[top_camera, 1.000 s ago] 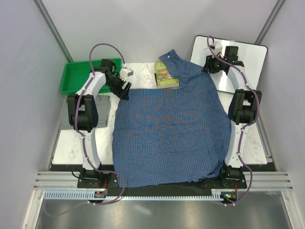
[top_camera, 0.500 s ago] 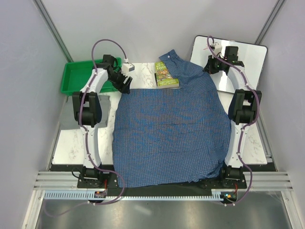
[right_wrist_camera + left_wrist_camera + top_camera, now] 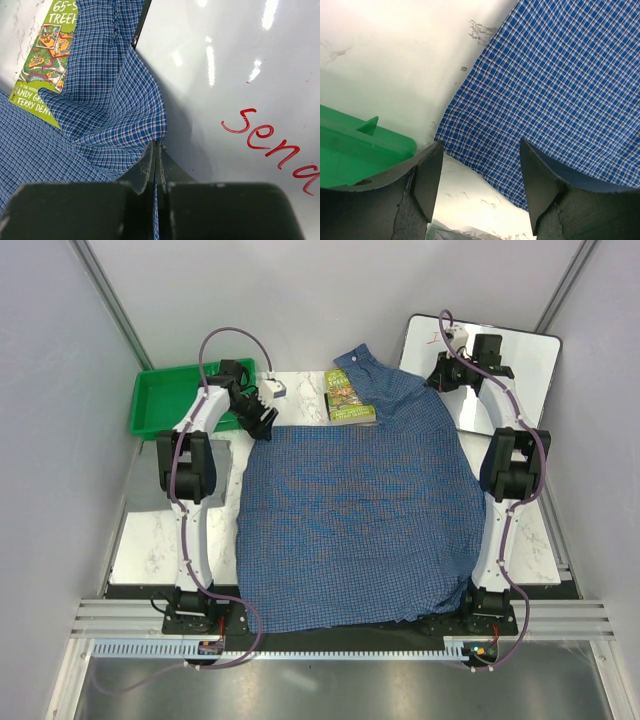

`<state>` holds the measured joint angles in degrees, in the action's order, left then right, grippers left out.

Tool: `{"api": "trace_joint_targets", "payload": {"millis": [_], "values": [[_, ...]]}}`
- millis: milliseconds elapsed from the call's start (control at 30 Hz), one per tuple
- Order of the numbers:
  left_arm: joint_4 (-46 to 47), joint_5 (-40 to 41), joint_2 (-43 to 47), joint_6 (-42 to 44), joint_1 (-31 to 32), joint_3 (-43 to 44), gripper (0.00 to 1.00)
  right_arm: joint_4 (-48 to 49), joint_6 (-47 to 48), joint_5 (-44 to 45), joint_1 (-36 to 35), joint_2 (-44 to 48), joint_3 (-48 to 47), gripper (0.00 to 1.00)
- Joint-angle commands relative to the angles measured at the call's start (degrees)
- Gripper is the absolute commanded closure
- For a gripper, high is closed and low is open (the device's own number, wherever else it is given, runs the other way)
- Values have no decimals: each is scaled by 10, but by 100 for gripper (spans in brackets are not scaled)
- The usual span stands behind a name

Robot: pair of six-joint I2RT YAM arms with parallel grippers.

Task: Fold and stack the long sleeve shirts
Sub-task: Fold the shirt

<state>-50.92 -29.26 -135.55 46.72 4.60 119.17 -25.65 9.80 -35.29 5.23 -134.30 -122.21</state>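
Note:
The blue checked long sleeve shirt (image 3: 350, 520) lies spread flat over most of the table, one sleeve (image 3: 358, 358) at the far side. My left gripper (image 3: 262, 424) hangs open just above the shirt's far left corner (image 3: 470, 135), which shows between its jaws (image 3: 481, 150). My right gripper (image 3: 441, 378) is shut on a fold of the shirt's far right edge (image 3: 125, 120), the cloth pinched between its fingertips (image 3: 156, 146). The plain grey shirt (image 3: 224, 475) lies at the left, partly under my left arm.
A green tray (image 3: 165, 400) (image 3: 350, 150) stands at the far left corner, right beside my left gripper. A green book (image 3: 348, 397) (image 3: 45, 60) lies by the sleeve. A whiteboard (image 3: 510, 370) with red writing (image 3: 270, 145) lies under my right gripper.
My left gripper has moved down a little at the shirt's far left corner, its jaws narrowing slightly. My right gripper has shut on the shirt's edge.

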Motion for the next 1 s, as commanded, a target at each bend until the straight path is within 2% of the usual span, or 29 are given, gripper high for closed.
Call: {"api": "trace_joint_targets", "payload": {"millis": [0,233,467,600,700,967], "values": [[15,-3,-2,53,8,26,32,24,-9,-17,0,50,-10,100],[56,64,-8,90,34,18,41,24,-11,-17,0,57,0,100],[81,100,-18,137,42,12,42,24,-9,-19,0,65,15,100],[80,110,-17,162,42,-16,44,24,-8,-20,0,68,17,100],[79,110,-12,175,42,-32,53,24,-8,-22,0,73,23,100],[55,103,-18,196,52,-34,55,25,-10,-22,0,80,25,100]]}}
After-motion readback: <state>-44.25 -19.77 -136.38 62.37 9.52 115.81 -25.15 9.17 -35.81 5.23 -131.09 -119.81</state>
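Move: The left hand's half-open fingers hover some 4 cm over the shirt; its far-left corner lies about 2 cm ahead and 1 cm left. From that hand, the green tray sits some 19 cm left and 10 ahead, the books roughly 23 cm right and 9 ahead. The right hand, already pinching the shirt's far-right part in the air, has that far-left corner about 46 cm left, 12 back and 13 below. Left hand eases forward-right, then down about 2 cm, turning clockwise, narrowing over shirt corner; right lifts pinch 2 cm. ##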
